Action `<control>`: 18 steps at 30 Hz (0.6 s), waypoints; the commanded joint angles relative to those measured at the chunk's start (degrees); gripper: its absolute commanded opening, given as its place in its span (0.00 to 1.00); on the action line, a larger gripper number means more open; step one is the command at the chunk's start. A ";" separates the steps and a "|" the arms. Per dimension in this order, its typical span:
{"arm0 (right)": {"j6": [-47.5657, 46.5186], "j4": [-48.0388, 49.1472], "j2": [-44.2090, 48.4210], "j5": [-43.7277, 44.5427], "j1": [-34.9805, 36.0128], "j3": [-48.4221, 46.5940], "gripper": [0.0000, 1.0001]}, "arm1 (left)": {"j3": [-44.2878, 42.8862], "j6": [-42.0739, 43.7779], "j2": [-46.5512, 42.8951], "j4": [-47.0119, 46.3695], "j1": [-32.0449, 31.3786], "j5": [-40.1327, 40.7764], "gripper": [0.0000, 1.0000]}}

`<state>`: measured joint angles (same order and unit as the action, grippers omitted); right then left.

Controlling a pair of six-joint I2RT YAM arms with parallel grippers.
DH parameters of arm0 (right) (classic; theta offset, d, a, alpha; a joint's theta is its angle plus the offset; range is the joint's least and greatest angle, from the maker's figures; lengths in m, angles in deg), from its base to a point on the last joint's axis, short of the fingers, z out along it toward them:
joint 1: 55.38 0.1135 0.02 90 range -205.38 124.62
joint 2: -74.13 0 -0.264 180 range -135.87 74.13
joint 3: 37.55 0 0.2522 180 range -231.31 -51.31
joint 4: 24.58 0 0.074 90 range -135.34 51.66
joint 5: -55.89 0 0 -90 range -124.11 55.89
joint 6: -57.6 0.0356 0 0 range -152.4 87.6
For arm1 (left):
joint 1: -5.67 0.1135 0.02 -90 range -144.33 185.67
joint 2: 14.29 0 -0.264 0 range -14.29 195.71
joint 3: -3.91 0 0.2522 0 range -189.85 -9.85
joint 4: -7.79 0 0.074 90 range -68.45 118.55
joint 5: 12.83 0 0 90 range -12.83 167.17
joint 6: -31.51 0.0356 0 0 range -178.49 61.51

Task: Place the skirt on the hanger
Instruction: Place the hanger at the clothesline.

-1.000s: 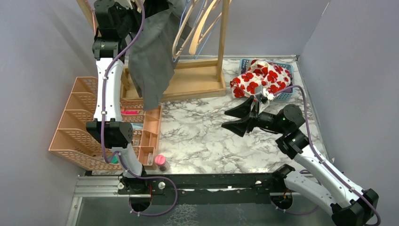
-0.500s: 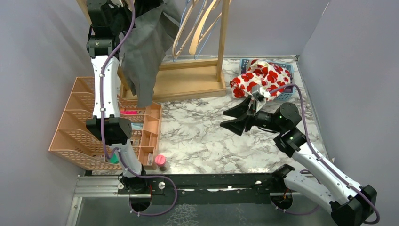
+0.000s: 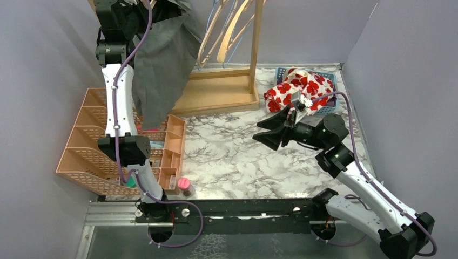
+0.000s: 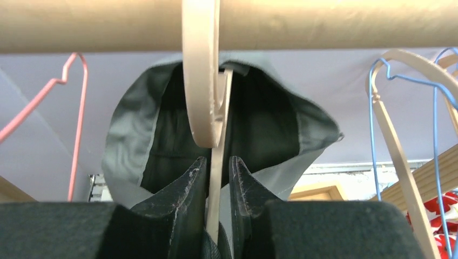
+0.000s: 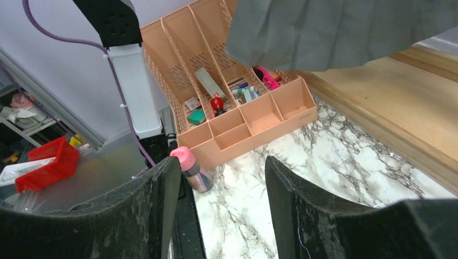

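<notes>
The grey skirt (image 3: 162,65) hangs on a wooden hanger (image 4: 201,81) whose hook sits over the wooden rail (image 4: 324,24). In the left wrist view the skirt's waistband (image 4: 135,140) loops round the hanger's neck. My left gripper (image 4: 217,159) straddles the hanger's thin stem just below the hook, and its fingers stand slightly off the stem on both sides. In the top view that gripper is beside the skirt at the top edge. My right gripper (image 3: 267,131) hovers open over the marble table, right of centre, with nothing between its fingers (image 5: 162,194); the skirt's hem (image 5: 335,29) shows above it.
An orange desk organiser (image 3: 92,151) stands at the left, with a pink-capped bottle (image 3: 184,186) by its near corner. The rack's wooden base (image 3: 216,94) lies behind. A blue basket (image 3: 330,78) with red-flowered cloth (image 3: 300,89) sits back right. Pink (image 4: 75,108) and blue (image 4: 372,108) wire hangers flank the skirt.
My left arm has carried the skirt and hanger leftward along the rail, and its jaws have loosened off the hanger's stem. My right gripper has lifted a little.
</notes>
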<state>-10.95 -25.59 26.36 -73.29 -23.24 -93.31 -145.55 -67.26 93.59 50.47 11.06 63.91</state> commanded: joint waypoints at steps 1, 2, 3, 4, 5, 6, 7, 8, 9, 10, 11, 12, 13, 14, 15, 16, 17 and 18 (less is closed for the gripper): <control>0.57 -1.52 0.63 1.76 0.12 -1.89 0.62 | -3.22 0.76 -1.14 -1.34 0.44 -0.19 0.26; 0.57 -1.71 0.80 1.99 0.12 -1.95 0.62 | -3.22 0.77 -1.31 -1.38 0.43 -0.15 0.29; 0.67 -1.80 0.96 2.13 0.12 -2.01 0.62 | -3.36 0.69 -1.49 -1.35 0.44 -0.24 0.30; 0.64 -1.98 1.13 2.23 0.12 -2.13 0.62 | -3.68 0.68 -1.59 -1.33 0.46 -0.54 0.31; 0.62 -2.19 1.24 2.35 0.12 -2.31 0.62 | -3.96 0.68 -1.68 -1.35 0.42 -0.65 0.32; 0.63 -2.33 1.35 2.48 0.07 -2.50 0.62 | -4.27 0.62 -1.77 -1.34 0.50 -0.63 0.33; 0.53 -2.75 1.48 2.87 0.11 -2.75 0.62 | -4.49 0.60 -1.99 -1.39 0.52 -0.56 0.37; 0.48 -3.37 1.53 3.53 0.11 -3.12 0.62 | -4.63 0.60 -2.30 -1.34 0.56 -0.51 0.40; 0.37 -4.21 1.54 4.60 0.12 -3.53 0.62 | -4.66 0.67 -2.93 -1.40 0.52 -0.54 0.43; 0.26 -5.23 1.56 6.13 0.09 -4.05 0.62 | -4.62 0.71 -3.55 -1.40 0.58 -0.50 0.46; 0.14 -6.36 1.49 7.94 0.11 -4.65 0.62 | -4.47 0.89 -4.26 -1.46 0.66 -0.46 0.48; 0.13 -7.89 1.25 10.19 0.10 -5.27 0.62 | -4.18 1.07 -5.22 -1.47 0.66 -0.31 0.51; 0.15 -9.44 0.89 12.54 0.11 -6.14 0.62 | -3.68 1.25 -6.32 -1.42 0.61 -0.17 0.53; 0.12 -11.02 0.47 14.81 0.12 -6.96 0.62 | -2.90 1.41 -7.67 -1.42 0.59 -0.19 0.56; 0.02 -12.70 0.00 17.32 0.12 -8.39 0.62 | -2.03 1.72 -9.17 -1.43 0.72 -0.53 0.59; 0.15 -14.63 -0.68 20.38 0.12 -9.84 0.62 | -0.97 1.98 -10.78 -1.52 0.89 -0.99 0.61; 0.65 -17.06 -1.51 24.34 0.10 -11.48 0.62 | 0.22 2.16 -12.86 -1.57 1.07 -1.85 0.63; 1.22 -19.39 -2.33 28.31 0.11 -13.06 0.62 | 1.62 2.38 -14.59 -1.71 1.19 -2.77 0.64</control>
<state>-10.81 -35.69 26.19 -60.87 -23.20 -100.28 -146.14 -66.10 88.47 50.65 11.37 63.74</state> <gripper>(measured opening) 0.624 0.618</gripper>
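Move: At the clothesline, the left hand is around the neck of the skirt's hanger, whose hook is already over the rod about 10 cm above the hand and 1 cm ahead. The skirt hangs some 20 cm below, about 3 cm ahead and 3 cm right. Along the rod, the pink hanger is about 9 cm left and a wooden hanger 13 cm right, both 2 cm ahead and a little lower. From the right hand, the rod spot is roughly 35 cm ahead, 33 cm left and 23 cm up. Spreading its already loosened fingers wide to either side of the hanger's neck, the left hand lets the hanger be, rises about 5 cm below the rod, then also draws back some 3.5 cm near the end, tipping up slightly. Late on, the empty right hand drifts about 3 cm forward with some rise and a little to the right, turning roughly 10 degrees clockwise, fingers still open. ##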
